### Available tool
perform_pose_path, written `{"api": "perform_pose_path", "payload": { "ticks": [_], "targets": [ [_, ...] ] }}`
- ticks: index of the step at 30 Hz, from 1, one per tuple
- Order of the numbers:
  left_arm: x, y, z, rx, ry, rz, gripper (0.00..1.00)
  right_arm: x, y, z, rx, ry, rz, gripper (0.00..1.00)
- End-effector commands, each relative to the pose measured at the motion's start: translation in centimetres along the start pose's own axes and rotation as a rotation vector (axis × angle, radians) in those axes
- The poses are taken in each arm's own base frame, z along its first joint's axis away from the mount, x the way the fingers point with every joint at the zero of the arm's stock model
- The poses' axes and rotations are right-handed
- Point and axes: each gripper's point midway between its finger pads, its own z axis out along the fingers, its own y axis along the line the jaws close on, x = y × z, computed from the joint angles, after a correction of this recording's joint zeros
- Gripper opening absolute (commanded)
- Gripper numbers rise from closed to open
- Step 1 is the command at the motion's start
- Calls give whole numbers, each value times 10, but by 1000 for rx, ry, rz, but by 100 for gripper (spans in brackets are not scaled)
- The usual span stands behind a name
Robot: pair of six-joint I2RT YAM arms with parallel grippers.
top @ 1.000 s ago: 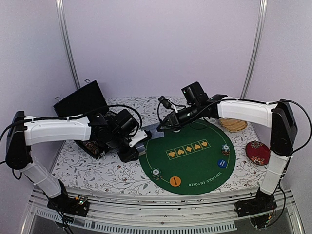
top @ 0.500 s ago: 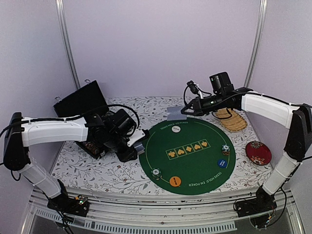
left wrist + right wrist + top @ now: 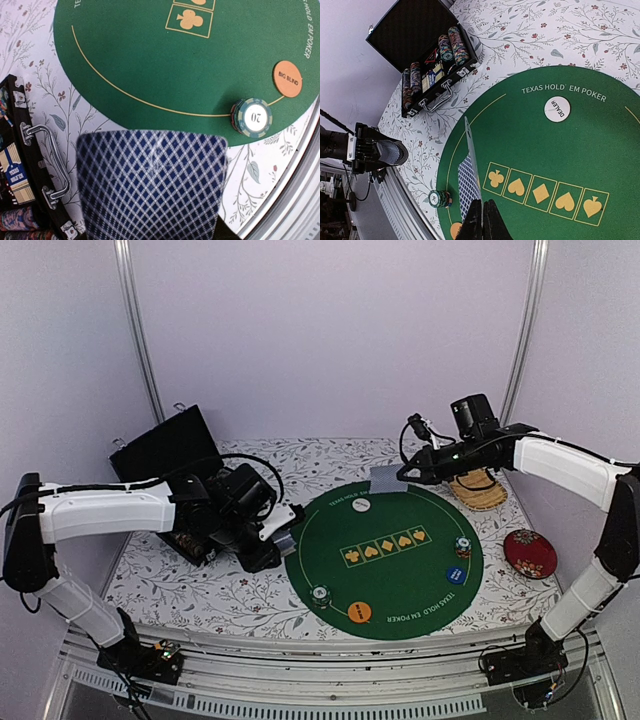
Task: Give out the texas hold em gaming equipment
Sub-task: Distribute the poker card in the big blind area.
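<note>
My left gripper [image 3: 278, 538] hovers at the left edge of the green poker mat [image 3: 400, 570], shut on a deck of blue-diamond-backed cards [image 3: 152, 185] that hides its fingers. My right gripper [image 3: 484, 220] is shut on a single card [image 3: 472, 160], seen edge-on. In the top view that card [image 3: 386, 480] hangs above the mat's far edge. On the mat lie a white dealer disc [image 3: 361, 505], an orange big-blind disc [image 3: 360, 612], a blue disc [image 3: 455, 576] and two chip stacks [image 3: 320, 595] [image 3: 462, 547].
An open black case [image 3: 427, 65] with rows of chips stands at the back left on the floral tablecloth. A tan woven mat [image 3: 478, 492] lies under the right arm, and a red round cushion [image 3: 529, 553] sits at the right edge.
The right arm has swung right and back with the card, from the mat's far-left edge to above its far edge. The left arm has barely moved.
</note>
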Motion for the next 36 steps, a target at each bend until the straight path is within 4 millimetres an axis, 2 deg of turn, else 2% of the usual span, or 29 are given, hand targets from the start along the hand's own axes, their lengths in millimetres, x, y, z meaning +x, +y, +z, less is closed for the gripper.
{"api": "perform_pose_path", "payload": {
  "ticks": [1, 5, 12, 13, 15, 17, 19, 22, 26, 30, 36],
  "targets": [
    [-5, 3, -4, 3, -36, -16, 43, 4, -7, -14, 48, -1, -2, 2],
    [-5, 5, -4, -4, -39, -16, 43, 7, -10, -21, 66, -6, 0, 2],
    [-5, 5, -5, -8, -41, -19, 43, 16, -8, -18, 32, 4, 21, 2],
    [-5, 4, -5, -3, -43, -19, 43, 27, -7, -10, -1, 24, 46, 2],
    [-6, 4, -6, -2, -45, -23, 43, 47, 8, 10, -67, 83, 67, 2],
    [-6, 5, -6, -8, -48, -24, 43, 75, 34, 35, -112, 182, 8, 2],
    [-7, 6, -6, -10, -50, -23, 43, 91, 52, 50, -200, 244, -26, 2],
    [-8, 5, -7, -3, -52, -24, 43, 84, 76, 64, -340, 230, -38, 2],
    [-8, 11, -12, -34, -55, -33, 43, 74, 82, 108, -364, 256, -64, 2],
    [-8, 11, -21, -32, -69, -46, 43, 85, 80, 153, -413, 330, -35, 2],
    [-6, 13, -22, -41, -69, -41, 44, 100, 83, 197, -480, 409, -32, 2]
  ]
}}
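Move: The right gripper holds one card. The bare big blind area at the mat's left edge is about 17 cm to its left, 9 back and 21 below. The chip stack stands roughly 16 left and 16 back, the BIG BLIND button 8 left and 19 back, and the club square 10 left and 6 back, all some 20 below. From the left gripper, which holds the deck, that area lies about 7 cm right, 3 ahead and 11 below. Keep the card pinched in the right gripper. After a small drift of 2 cm to the right, swing it back and down, then some 16 cm left and about 12 cm down in all, easing forward a little near the end, towards the big blind area. Turn the wrist roughly 25 degrees counter-clockwise and tip it down on the way. Hold the deck with the left, lifting it about 2 cm at the end. ##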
